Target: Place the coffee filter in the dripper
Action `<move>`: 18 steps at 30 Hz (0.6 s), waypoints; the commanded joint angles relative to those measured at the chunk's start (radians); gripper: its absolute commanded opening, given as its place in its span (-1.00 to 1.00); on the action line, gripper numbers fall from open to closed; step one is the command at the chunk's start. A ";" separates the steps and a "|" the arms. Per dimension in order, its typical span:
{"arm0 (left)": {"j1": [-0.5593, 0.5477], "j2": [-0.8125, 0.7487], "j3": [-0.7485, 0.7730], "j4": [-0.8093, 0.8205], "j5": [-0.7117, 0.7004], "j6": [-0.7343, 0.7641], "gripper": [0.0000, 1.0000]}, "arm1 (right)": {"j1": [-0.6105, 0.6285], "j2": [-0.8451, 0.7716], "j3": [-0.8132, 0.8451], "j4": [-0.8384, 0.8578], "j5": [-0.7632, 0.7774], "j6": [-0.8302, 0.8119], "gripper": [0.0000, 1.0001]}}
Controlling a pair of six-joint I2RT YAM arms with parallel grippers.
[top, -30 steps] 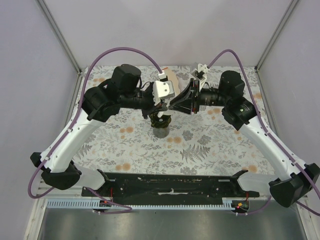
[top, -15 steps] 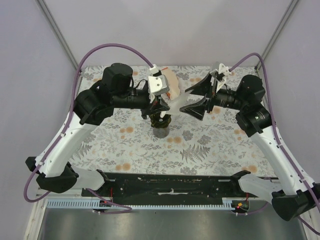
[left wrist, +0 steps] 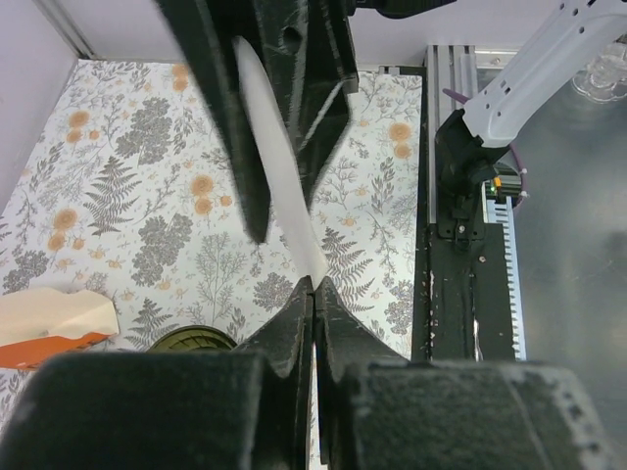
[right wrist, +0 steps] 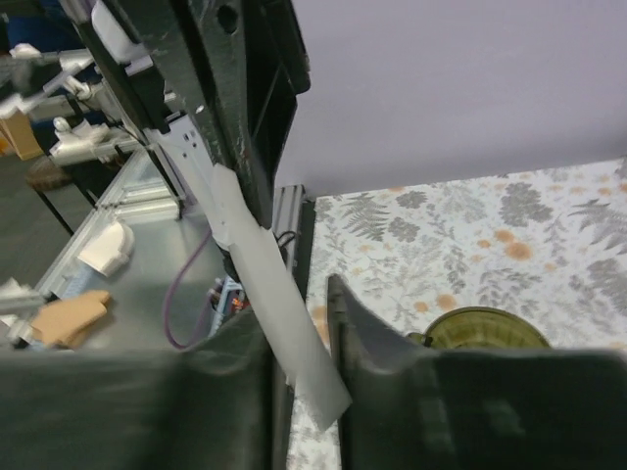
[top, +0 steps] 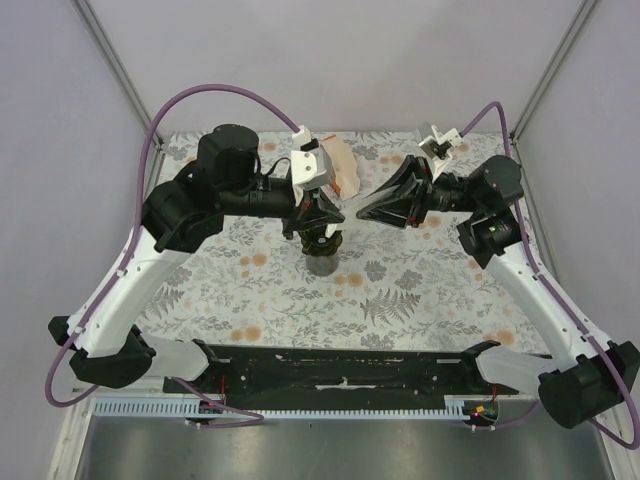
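Observation:
My left gripper (top: 332,207) is shut on the coffee filter (left wrist: 284,201), a thin white paper held edge-on in the air; in the left wrist view the jaws (left wrist: 314,286) pinch its lower end. The right gripper (top: 364,212) faces it from the right. In the right wrist view the filter (right wrist: 279,304) slants between the right fingers (right wrist: 364,328), which stand a little apart around its end. The dark dripper (top: 322,238) sits on its grey cup just below the left gripper. Its green rim also shows in the left wrist view (left wrist: 196,339) and the right wrist view (right wrist: 487,328).
The orange-and-cream filter pack (top: 343,166) lies on the floral cloth behind the dripper, also in the left wrist view (left wrist: 54,319). A black rail (top: 340,372) runs along the near table edge. Purple cables arc over both arms.
The right gripper let go and drew back to the right with jaws wide open, then came back toward the filter with narrower jaws. The left gripper kept hold of the filter above the dripper.

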 commanded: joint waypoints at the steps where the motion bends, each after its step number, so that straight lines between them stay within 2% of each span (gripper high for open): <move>1: 0.002 -0.019 0.023 0.053 0.021 -0.063 -0.96 | -0.004 -0.014 -0.018 0.198 -0.101 0.098 -0.69; 2: 0.002 -0.019 0.029 0.053 -0.001 -0.069 -0.92 | -0.010 -0.022 -0.015 0.152 -0.101 0.069 -0.90; 3: 0.002 -0.018 0.039 0.051 -0.022 -0.074 -0.80 | -0.016 -0.030 -0.014 0.103 -0.099 0.029 -1.00; 5: 0.002 -0.021 0.061 0.036 -0.059 -0.057 -0.54 | -0.030 -0.042 -0.002 0.002 -0.101 -0.041 -1.00; 7: 0.002 -0.022 0.078 0.016 -0.073 -0.032 -0.41 | -0.034 -0.048 0.012 -0.064 -0.119 -0.085 -1.00; 12: 0.002 -0.024 0.087 -0.030 -0.024 0.006 -0.43 | -0.036 -0.054 0.072 -0.218 -0.141 -0.189 -1.00; 18: 0.001 -0.019 0.079 -0.041 -0.034 0.014 -0.42 | -0.036 -0.057 0.081 -0.217 -0.145 -0.192 -1.00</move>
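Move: Between the two grippers, the coffee filter is held in the left fingertips, its middle about 2 cm to the left of the right hand and about level in height. From the left hand, the filter's middle lies about 2 cm to the right. The dripper stands about 11 cm ahead of the right hand, 6 cm to its left and some 25 cm below, with the glass server under it. Closing around the filter, the right fingers shut from about half open and pinch it, while that hand draws about 2 cm back and a little to the right. The left fingers then part by about a quarter of their range and let go of the filter, and the left hand rises nearly 2 cm, drifting slightly left. ##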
